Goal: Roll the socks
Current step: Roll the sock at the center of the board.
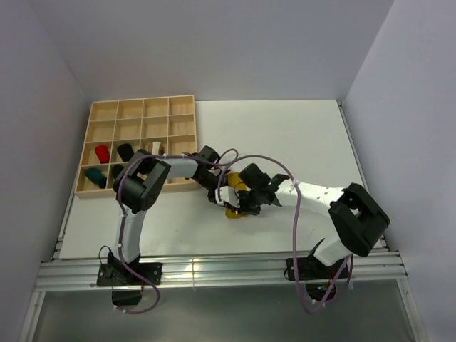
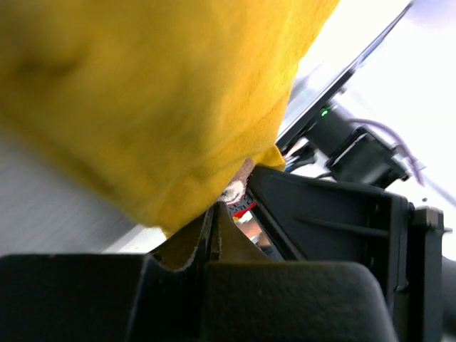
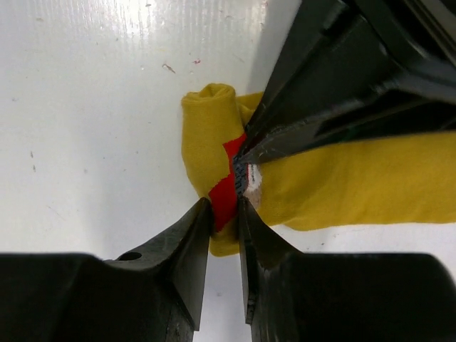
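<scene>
A mustard yellow sock (image 1: 233,211) with a red patch (image 3: 226,187) lies on the white table between both grippers. My right gripper (image 3: 225,206) is shut on its folded end, pinching the red patch. My left gripper (image 2: 214,210) comes in from the other side, its fingers (image 3: 306,107) meeting at the same spot, shut on the sock's fabric. In the left wrist view the yellow sock (image 2: 142,92) fills the upper left, right at the fingertips. In the top view the left gripper (image 1: 219,191) and the right gripper (image 1: 239,202) nearly touch over the sock.
A wooden compartment tray (image 1: 135,108) stands at the back left. It holds rolled socks: red (image 1: 102,153), black (image 1: 125,151), white (image 1: 156,147), teal (image 1: 95,174). The left arm's forearm reaches past the tray's front right corner.
</scene>
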`<state>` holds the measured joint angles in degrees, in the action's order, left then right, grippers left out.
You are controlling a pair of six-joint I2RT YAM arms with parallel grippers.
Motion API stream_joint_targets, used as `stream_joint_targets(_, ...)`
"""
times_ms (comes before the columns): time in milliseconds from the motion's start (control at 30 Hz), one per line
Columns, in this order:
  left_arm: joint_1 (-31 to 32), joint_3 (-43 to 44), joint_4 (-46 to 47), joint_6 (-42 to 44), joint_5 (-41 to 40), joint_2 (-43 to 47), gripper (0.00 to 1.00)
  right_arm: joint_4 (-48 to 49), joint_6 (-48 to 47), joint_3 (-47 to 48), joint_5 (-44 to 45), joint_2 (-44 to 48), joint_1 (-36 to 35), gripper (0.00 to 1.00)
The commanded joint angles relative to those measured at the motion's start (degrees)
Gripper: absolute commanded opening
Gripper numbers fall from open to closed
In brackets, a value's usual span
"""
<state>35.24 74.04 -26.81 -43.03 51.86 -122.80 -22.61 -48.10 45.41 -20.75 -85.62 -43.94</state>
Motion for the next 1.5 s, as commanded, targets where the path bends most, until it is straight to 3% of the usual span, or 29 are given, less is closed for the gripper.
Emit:
stream_joint_targets(0,-1.32,-5.21,10.09,-10.91,-4.04,2.83,0.01,-5.16,1.95,2.22,-5.17,-1.47,3.59,0.28)
stream_joint_targets(300,-1.49,-11.46,22.83,-16.91,-10.00,7.66,0.05,-20.53,-3.49,13.02,-14.75,-11.48,12.64,0.28)
stream_joint_targets(633,-1.14,-21.91,43.66,-24.47,-17.49,15.13,0.06,-37.14,-10.52,26.83,-22.14,-27.30,17.92,0.28)
stream_joint_targets(733,-0.44,-23.67,45.52,-23.69,-20.03,16.80,0.05,-43.02,-12.54,30.96,-23.10,-31.25,18.89,0.28)
stream_joint_targets(967,0.70,-27.28,49.12,-16.49,-29.52,23.04,0.08,-46.20,-12.90,35.45,-23.89,-35.40,19.60,0.28)
stream_joint_targets(1167,1.58,-29.83,49.39,-2.89,-39.63,29.28,0.27,-50.24,-14.31,37.38,-24.86,-38.12,19.77,0.29)
stream_joint_targets(1467,9.30,-34.75,54.75,15.33,-42.45,35.09,0.35,-53.50,-14.13,39.84,-25.04,-40.76,20.83,0.28)
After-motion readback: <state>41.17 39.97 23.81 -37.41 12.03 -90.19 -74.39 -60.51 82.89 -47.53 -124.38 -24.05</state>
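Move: The yellow sock's rolled near end lies between the right fingers, its middle about 1 cm to that hand's left and about level with it. From the left fingertips, tucked nearly shut at the crease, the roll is about 1 cm to the right and 1 cm back. The unrolled length starts at the roll, its middle about 6 cm ahead of the left hand; the wooden tray is centred some 32 cm to the left of that hand and 20 cm farther out. The sock's roll stays pinched in the right fingers as that hand tips over forward by about 50 degrees, going some 3 cm forward and back again while drifting 3 cm right. The left hand, still nearly shut, slides forward with a counter-clockwise turn, then opens partway and lifts about 6 cm clear of the sock, tilting up some 60 degrees and easing back at the end. ##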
